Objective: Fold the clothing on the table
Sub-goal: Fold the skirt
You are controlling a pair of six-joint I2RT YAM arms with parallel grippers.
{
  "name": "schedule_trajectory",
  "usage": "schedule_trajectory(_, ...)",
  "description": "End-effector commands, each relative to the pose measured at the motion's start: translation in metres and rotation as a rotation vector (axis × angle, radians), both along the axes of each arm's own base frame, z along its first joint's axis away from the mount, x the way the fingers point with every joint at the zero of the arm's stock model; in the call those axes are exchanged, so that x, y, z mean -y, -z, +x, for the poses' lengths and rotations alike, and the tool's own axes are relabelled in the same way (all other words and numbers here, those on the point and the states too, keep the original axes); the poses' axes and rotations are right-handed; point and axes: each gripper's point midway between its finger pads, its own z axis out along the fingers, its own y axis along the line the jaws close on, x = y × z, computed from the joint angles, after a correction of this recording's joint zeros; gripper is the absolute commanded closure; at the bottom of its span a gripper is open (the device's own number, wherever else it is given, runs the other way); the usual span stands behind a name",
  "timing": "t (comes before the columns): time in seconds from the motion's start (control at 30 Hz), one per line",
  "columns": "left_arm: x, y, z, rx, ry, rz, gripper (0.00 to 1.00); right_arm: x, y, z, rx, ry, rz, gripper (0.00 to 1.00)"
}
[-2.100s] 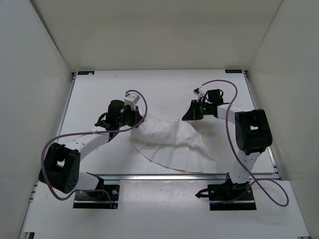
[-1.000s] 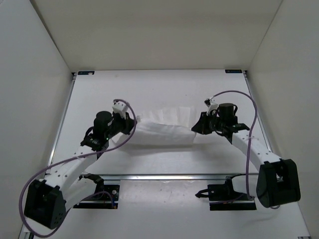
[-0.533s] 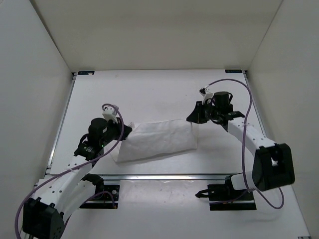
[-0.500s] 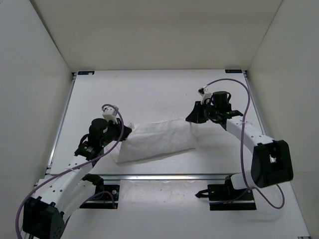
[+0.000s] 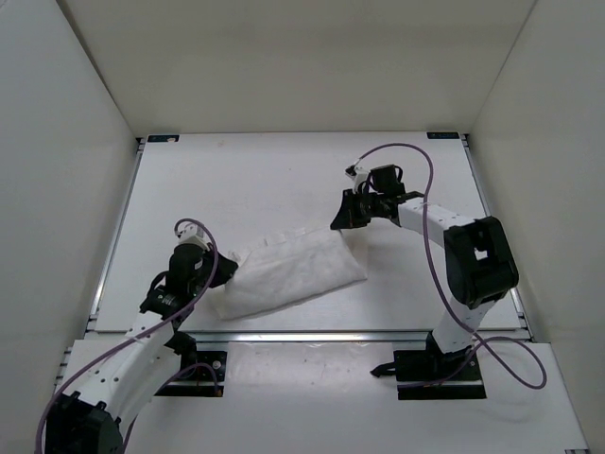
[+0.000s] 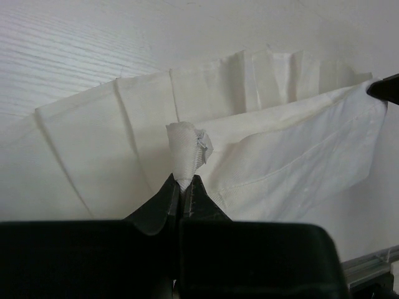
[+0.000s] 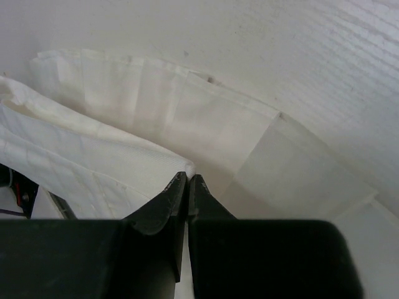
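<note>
The white clothing (image 5: 291, 270) lies as a folded band slanting across the near middle of the table (image 5: 284, 180). My left gripper (image 5: 225, 274) is shut on the band's far left corner; the left wrist view shows a bunched tip of fabric (image 6: 185, 152) pinched between the jaws of that left gripper (image 6: 184, 185). My right gripper (image 5: 342, 225) is shut on the far right corner, where a folded edge of the clothing (image 7: 124, 156) meets the closed tips of the right gripper (image 7: 187, 179). Pleated layers spread beyond both grips.
White walls close in the table on three sides. A metal rail (image 5: 312, 335) runs along the near edge, just in front of the clothing. Purple cables (image 5: 425, 180) loop over both arms.
Both grippers have carried the clothing's ends: the left has drawn back toward the near left, the right has shifted slightly left. The band now slants and lies smoother.
</note>
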Motion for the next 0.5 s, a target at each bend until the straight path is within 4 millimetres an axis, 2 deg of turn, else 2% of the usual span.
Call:
schedule_trajectory(0.0, -0.028, 0.009, 0.008, -0.049, -0.164, 0.044, 1.00, 0.007, -0.005, 0.032, 0.075, 0.046, -0.028, 1.00)
schedule_trajectory(0.13, -0.028, 0.013, 0.016, -0.052, -0.174, 0.050, 1.00, 0.010, -0.004, 0.050, 0.079, 0.055, -0.060, 1.00)
schedule_trajectory(0.23, -0.034, 0.021, 0.016, -0.103, -0.206, 0.081, 1.00, 0.010, 0.004, 0.055, 0.059, 0.058, -0.063, 0.95)
schedule_trajectory(0.27, -0.040, 0.028, 0.013, -0.134, -0.231, 0.107, 1.00, 0.009, 0.002, 0.060, 0.063, 0.060, -0.055, 0.92)
schedule_trajectory(0.33, -0.045, 0.032, 0.011, -0.158, -0.252, 0.126, 1.00, 0.004, 0.004, 0.061, 0.046, 0.044, -0.048, 0.74)
schedule_trajectory(0.37, -0.045, 0.032, 0.009, -0.168, -0.262, 0.117, 0.94, 0.001, 0.000, 0.065, 0.064, 0.033, -0.053, 0.48)
schedule_trajectory(0.4, -0.049, 0.031, 0.010, -0.178, -0.277, 0.118, 0.77, 0.001, -0.001, 0.068, 0.072, 0.039, -0.063, 0.31)
schedule_trajectory(0.43, -0.050, 0.030, 0.010, -0.183, -0.291, 0.115, 0.50, 0.002, -0.003, 0.069, 0.076, 0.044, -0.073, 0.24)
schedule_trajectory(0.47, -0.050, 0.026, 0.012, -0.167, -0.289, 0.114, 0.35, 0.003, -0.012, 0.072, 0.091, 0.044, -0.065, 0.16)
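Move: Each gripper already pinches a corner of the skirt, roughly 6 cm above the table. The skirt's middle lies about 12 cm to the right of the left gripper and level with it, and 9 cm left and 12 cm back from the right gripper. The skirt's near-left corner is some 12 cm back and 2 cm left of the left gripper; the near-right corner is roughly 11 cm back and 7 cm right of the right gripper. Lower the left gripper about 4 cm towards the table, sliding it nearly as far left with its corner and tipping and turning the wrist a little, counter-clockwise; open the fingers roughly halfway only at the very end. Meanwhile carry the right gripper some 5 cm forward, sinking slightly, and spread its fingers wide on the way to let go of its corner. ##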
